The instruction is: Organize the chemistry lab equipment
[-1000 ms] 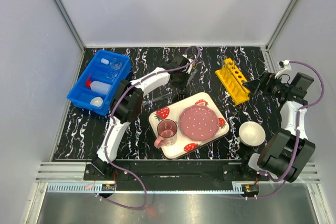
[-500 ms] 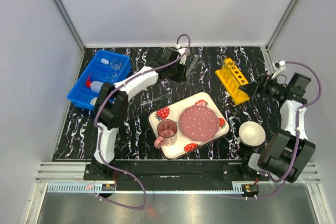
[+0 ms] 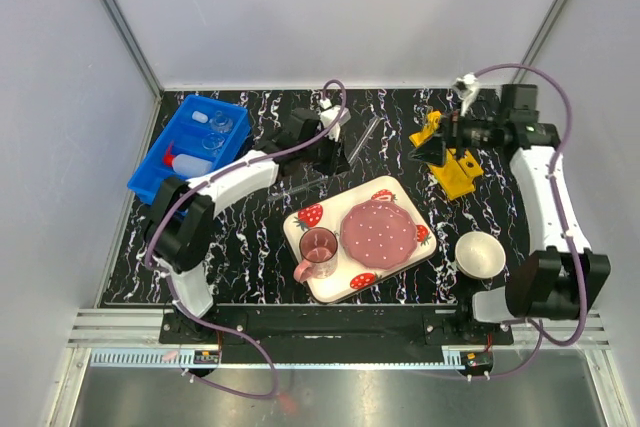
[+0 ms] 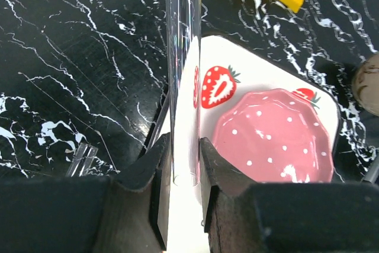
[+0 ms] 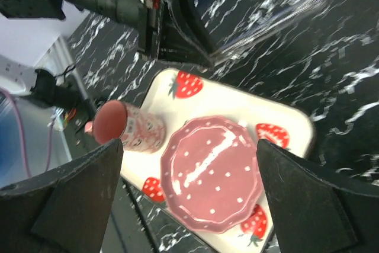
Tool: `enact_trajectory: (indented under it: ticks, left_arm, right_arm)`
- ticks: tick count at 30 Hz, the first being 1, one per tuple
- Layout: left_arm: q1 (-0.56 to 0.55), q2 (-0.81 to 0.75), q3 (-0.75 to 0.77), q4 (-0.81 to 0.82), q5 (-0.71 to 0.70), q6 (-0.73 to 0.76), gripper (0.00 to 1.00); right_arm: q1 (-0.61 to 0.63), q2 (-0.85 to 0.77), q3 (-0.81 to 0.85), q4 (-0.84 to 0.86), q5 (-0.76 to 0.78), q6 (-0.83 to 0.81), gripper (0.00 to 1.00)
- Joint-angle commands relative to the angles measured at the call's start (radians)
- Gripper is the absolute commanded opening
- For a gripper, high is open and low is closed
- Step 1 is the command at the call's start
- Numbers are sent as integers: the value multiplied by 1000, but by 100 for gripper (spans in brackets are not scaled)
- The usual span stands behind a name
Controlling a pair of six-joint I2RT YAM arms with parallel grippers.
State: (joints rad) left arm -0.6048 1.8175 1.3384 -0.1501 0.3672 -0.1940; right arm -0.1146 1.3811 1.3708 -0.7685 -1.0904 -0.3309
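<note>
My left gripper is shut on a thin clear glass tube and holds it above the table, behind the tray; the left wrist view shows the tube pinched between my fingers. Another tube lies on the table. My right gripper is open wide and empty, over the left side of the yellow holed rack. The blue bin holds clear glassware and the white squeeze bottle. The small white dome is not visible.
The strawberry-print tray with pink plate and cup sits in the middle front. A white bowl stands at the right front. My left arm lies across the bin's near corner.
My right arm swung left from the table's right edge to over the yellow rack. My left gripper rose, still holding the tube.
</note>
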Motion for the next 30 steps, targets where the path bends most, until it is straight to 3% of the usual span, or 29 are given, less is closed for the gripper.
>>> enact_trajectory:
  ticks: [1, 8, 18, 24, 27, 30]
  left_arm:
    - [0, -121, -74, 147, 68, -12, 11]
    - [-24, -202, -197, 218, 93, -33, 11]
    - [-66, -261, -257, 253, 82, -59, 10]
    - [-67, -267, -266, 264, 75, -67, 10]
    - [-69, -267, -268, 262, 73, -67, 10]
    - [-69, -264, -269, 265, 75, -68, 10]
  right_arm:
    - [116, 81, 59, -48, 113, 122, 100]
    - [234, 211, 99, 155, 239, 443, 100]
    - [289, 357, 132, 334, 210, 815, 100]
    - [294, 384, 129, 374, 234, 883, 100]
    - [294, 383, 117, 380, 247, 876, 94]
    - [294, 384, 109, 388, 248, 863, 97]
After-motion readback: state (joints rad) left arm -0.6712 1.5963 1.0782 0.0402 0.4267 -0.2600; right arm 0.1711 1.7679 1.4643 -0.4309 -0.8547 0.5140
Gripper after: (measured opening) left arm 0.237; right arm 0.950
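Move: The glass tube already sits in the left fingers, its middle about 4 cm ahead of that hand, 3 cm right and 4 cm above. From the open right hand, its middle lies some 10 cm ahead, 14 cm left and 13 cm below. The yellow rack stands about 15 cm ahead of the right hand, 4 cm right and 22 cm below. From the left hand, the pink plate lies some 9 cm back, 7 cm right and 10 cm down. The held glass tube is drawn back about 6 cm and raised slightly by the left hand, which keeps its pinch and then holds still. The right hand swings left, forward and down to meet the tube's upper, free end, rolling some 40 degrees about its finger line; its fingers stay wide open and come around that end without yet closing. ##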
